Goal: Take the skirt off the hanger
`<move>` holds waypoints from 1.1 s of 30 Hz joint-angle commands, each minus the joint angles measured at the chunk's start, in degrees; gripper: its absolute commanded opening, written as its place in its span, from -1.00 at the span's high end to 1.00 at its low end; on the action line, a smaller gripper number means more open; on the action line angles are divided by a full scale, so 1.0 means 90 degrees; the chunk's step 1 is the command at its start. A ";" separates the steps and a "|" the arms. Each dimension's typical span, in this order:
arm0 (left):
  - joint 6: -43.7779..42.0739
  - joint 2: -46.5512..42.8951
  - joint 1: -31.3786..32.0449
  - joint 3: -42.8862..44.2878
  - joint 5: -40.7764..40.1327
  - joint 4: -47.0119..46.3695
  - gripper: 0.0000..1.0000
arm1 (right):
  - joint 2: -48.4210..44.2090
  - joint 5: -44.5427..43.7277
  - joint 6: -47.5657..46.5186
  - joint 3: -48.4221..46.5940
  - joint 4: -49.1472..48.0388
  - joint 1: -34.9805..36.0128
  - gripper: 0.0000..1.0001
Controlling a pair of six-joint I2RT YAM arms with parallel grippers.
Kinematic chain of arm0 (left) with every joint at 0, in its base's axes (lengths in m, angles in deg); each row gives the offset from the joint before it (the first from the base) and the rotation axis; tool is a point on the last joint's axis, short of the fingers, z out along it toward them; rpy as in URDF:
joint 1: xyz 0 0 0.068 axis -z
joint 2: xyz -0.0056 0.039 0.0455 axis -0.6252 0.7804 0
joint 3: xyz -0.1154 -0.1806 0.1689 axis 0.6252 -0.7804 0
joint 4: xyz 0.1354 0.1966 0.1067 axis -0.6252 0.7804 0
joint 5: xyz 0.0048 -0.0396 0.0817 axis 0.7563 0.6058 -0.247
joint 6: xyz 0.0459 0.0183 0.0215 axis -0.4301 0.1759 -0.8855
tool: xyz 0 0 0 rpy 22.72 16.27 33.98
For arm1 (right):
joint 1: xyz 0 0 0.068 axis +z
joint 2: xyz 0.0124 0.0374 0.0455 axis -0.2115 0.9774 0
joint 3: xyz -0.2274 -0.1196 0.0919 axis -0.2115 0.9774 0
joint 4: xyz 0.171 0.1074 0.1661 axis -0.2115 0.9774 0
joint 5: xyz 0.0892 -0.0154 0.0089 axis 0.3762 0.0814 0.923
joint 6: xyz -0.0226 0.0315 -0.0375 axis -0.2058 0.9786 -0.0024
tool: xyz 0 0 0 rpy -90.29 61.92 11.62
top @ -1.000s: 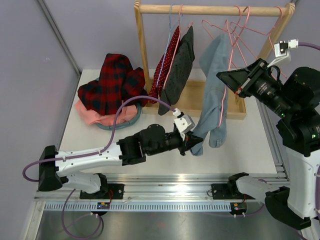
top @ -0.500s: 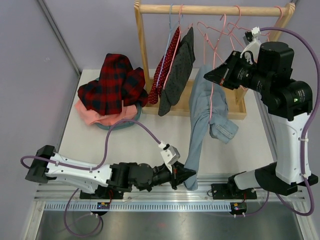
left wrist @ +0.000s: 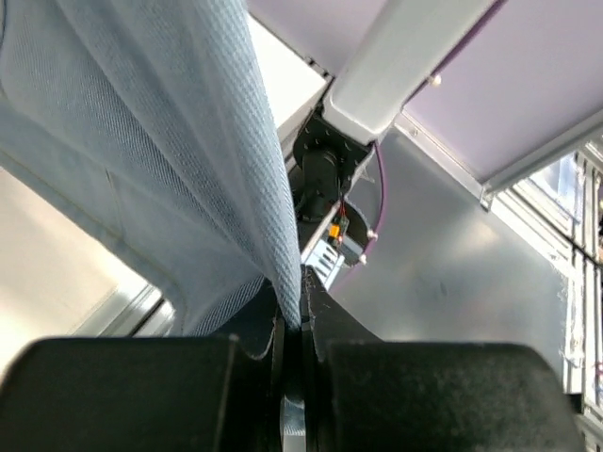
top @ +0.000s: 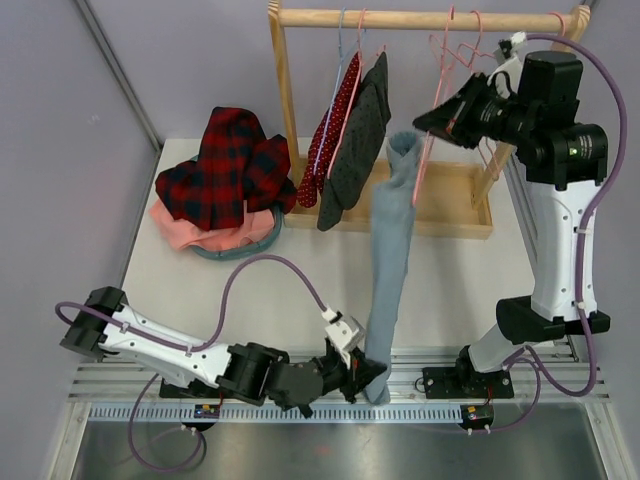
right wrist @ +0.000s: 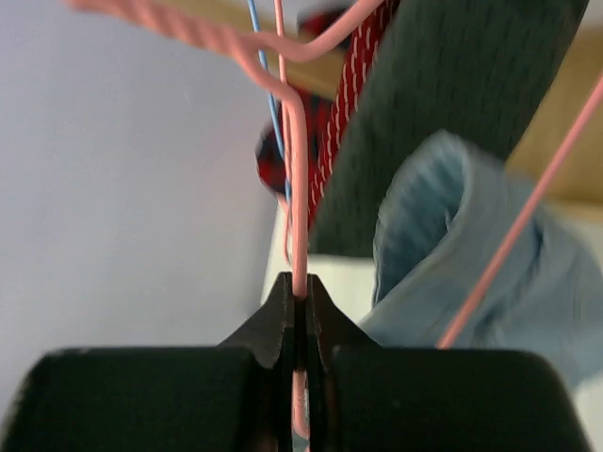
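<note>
The light blue denim skirt (top: 388, 262) is stretched in a long band from the pink hanger (top: 432, 120) down to the table's near edge. My left gripper (top: 368, 375) is shut on the skirt's lower end; the cloth (left wrist: 188, 188) runs up from its closed jaws. My right gripper (top: 428, 122) is shut on the pink hanger wire (right wrist: 298, 188), held high just under the wooden rail (top: 420, 18). In the right wrist view the skirt's top end is loose, off the hanger's lower wire.
A red dotted garment (top: 330, 130) and a dark grey garment (top: 358, 135) hang on the rack's left side. A red plaid pile (top: 222, 165) lies over a pink cloth in a basket at the back left. The rack's wooden base tray (top: 450, 205) sits behind the skirt.
My left gripper has pulled the skirt's end nearer, down to the front rail. My right gripper has moved the hanger toward the rail. The skirt has drawn out straight.
</note>
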 commanded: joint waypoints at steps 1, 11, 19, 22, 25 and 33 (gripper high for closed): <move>0.0319 0.0580 0.0896 -0.0106 0.1390 0.2225 1.00 | 0.0193 -0.0456 0.0940 -0.0192 -0.3878 -0.0652 1.00; 0.0260 0.0805 0.1052 0.0247 0.1362 0.2656 1.00 | 0.1414 0.0149 0.1575 -0.1294 -0.4220 -0.0789 1.00; 0.0055 0.0727 0.1062 0.0482 0.1019 0.2676 1.00 | 0.0752 0.0394 0.2045 0.0705 -0.5352 -0.0789 1.00; -0.0227 0.0746 0.1062 0.0667 0.0873 0.2753 1.00 | 0.0566 0.0356 0.1977 0.1505 -0.5402 -0.0789 1.00; -0.0413 0.0727 0.1052 0.0939 0.0756 0.2909 1.00 | 0.0555 0.0326 0.1918 0.1781 -0.5392 -0.0789 1.00; -0.1126 0.0863 0.0877 0.1887 0.0200 0.4146 1.00 | 0.0693 0.0365 0.1625 0.2073 -0.5021 -0.0789 1.00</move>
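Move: Pulled straight between the arms, the denim skirt has its near end in the left fingers; its upper end, beside the pink hanger, lies about 37 cm ahead of the left hand, 7 cm right and 17 cm up. The right hand grips the hanger: the wooden rail crosses some 15 cm straight ahead and 15 cm above it, the skirt's upper end 4 cm ahead, 3 cm left and 10 cm below, the grey garment 13 cm ahead, 12 cm left and 19 cm below. The left hand keeps its pinch on the skirt and yanks it away from the hanger, quickly down about 13 cm and back some 8 cm, drifting left, with its left side rolling up some 30 degrees and a clockwise turn, then pauses low and lifts about 5 cm. The right hand, fingers still shut on the hanger, swings forward some 15 cm towards the wooden rail, rising about 5 cm at first and then sinking back, its left side tilting up. ##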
